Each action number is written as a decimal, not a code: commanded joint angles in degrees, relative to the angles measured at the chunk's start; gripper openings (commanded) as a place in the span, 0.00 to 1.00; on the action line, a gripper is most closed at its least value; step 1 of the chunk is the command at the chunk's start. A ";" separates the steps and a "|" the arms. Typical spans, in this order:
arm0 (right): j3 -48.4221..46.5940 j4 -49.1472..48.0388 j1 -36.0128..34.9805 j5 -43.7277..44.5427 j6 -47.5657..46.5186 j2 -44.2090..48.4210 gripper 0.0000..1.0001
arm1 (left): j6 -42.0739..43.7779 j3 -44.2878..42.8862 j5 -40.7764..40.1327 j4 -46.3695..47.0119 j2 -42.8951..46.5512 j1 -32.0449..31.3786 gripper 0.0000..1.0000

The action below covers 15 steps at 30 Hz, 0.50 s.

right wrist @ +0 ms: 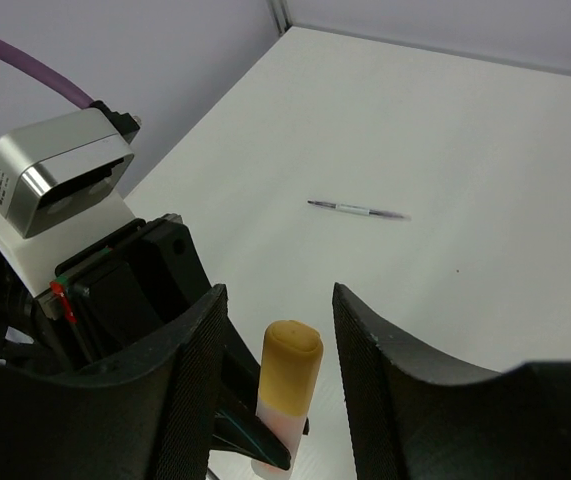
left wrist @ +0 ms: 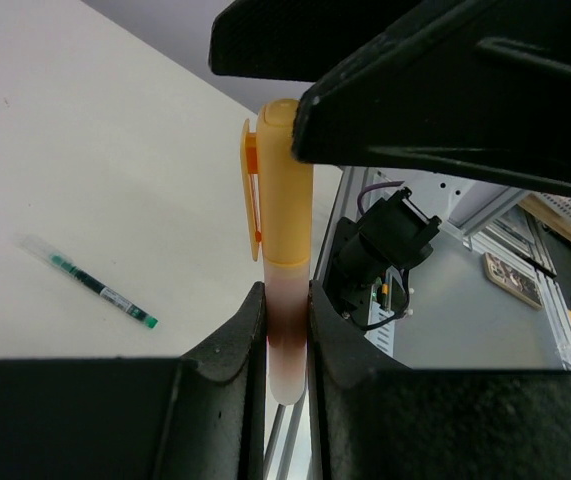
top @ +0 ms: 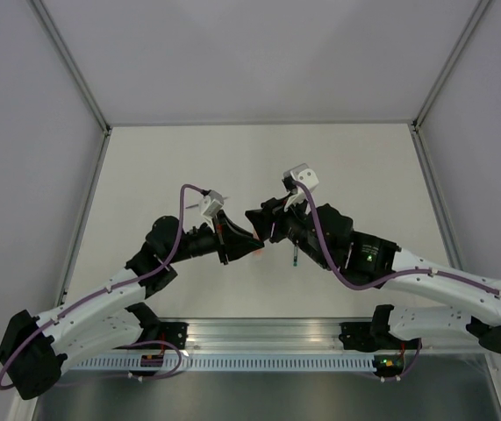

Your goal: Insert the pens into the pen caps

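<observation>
My left gripper (left wrist: pixel 286 300) is shut on the pale pink barrel of the thick marker (left wrist: pixel 287 330), which stands upright between its fingers. A yellow-orange pen cap (left wrist: pixel 283 190) with a clip sits on the marker's upper end. My right gripper (right wrist: pixel 278 300) is open, its jaws standing on either side of that cap (right wrist: pixel 291 365) with a gap showing on the right. The two grippers meet at the table's middle (top: pixel 257 235). A dark pen with a green tip (left wrist: pixel 90 282) lies flat on the table. A thin silver-grey pen (right wrist: pixel 357 209) lies farther off.
The white table (top: pixel 259 167) is walled in by grey panels on three sides. The slotted aluminium rail (top: pixel 268 346) with the arm bases runs along the near edge. The left wrist camera (right wrist: pixel 60 185) sits close beside my right fingers.
</observation>
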State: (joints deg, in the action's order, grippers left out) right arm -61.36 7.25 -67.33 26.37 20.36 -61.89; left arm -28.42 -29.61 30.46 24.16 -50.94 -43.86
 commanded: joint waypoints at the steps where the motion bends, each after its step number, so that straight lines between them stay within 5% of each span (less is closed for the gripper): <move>1: -2.97 -1.27 0.09 -0.09 1.17 -1.13 0.52 | 0.92 0.34 1.10 3.08 1.10 -0.18 0.02; 8: -2.10 1.36 0.09 -0.18 1.52 -2.62 0.43 | 1.09 2.53 -2.07 5.01 4.35 -0.18 0.02; 15: 1.86 0.14 0.01 -1.75 2.67 -2.01 0.08 | 0.65 4.29 -5.23 7.12 6.29 -0.18 0.02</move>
State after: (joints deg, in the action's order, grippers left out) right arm -60.86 6.85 -67.46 25.17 22.70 -64.29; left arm -28.42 -25.56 28.36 25.65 -45.60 -44.01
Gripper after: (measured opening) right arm 0.314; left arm 0.208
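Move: The orange cap on top of the pen that the left hand holds upright is about 3 cm below the right hand and 1 cm to its left, level in reach; from the left hand it is some 4 cm straight up. From the right hand, the teal pen lies on the table about 8 cm ahead, 11 cm to the right and 31 cm below, and the grey pen about 27 cm ahead, 20 cm left and equally low. The right hand sinks about 2 cm, drifting left, and pinches the orange cap while the left keeps its hold. ##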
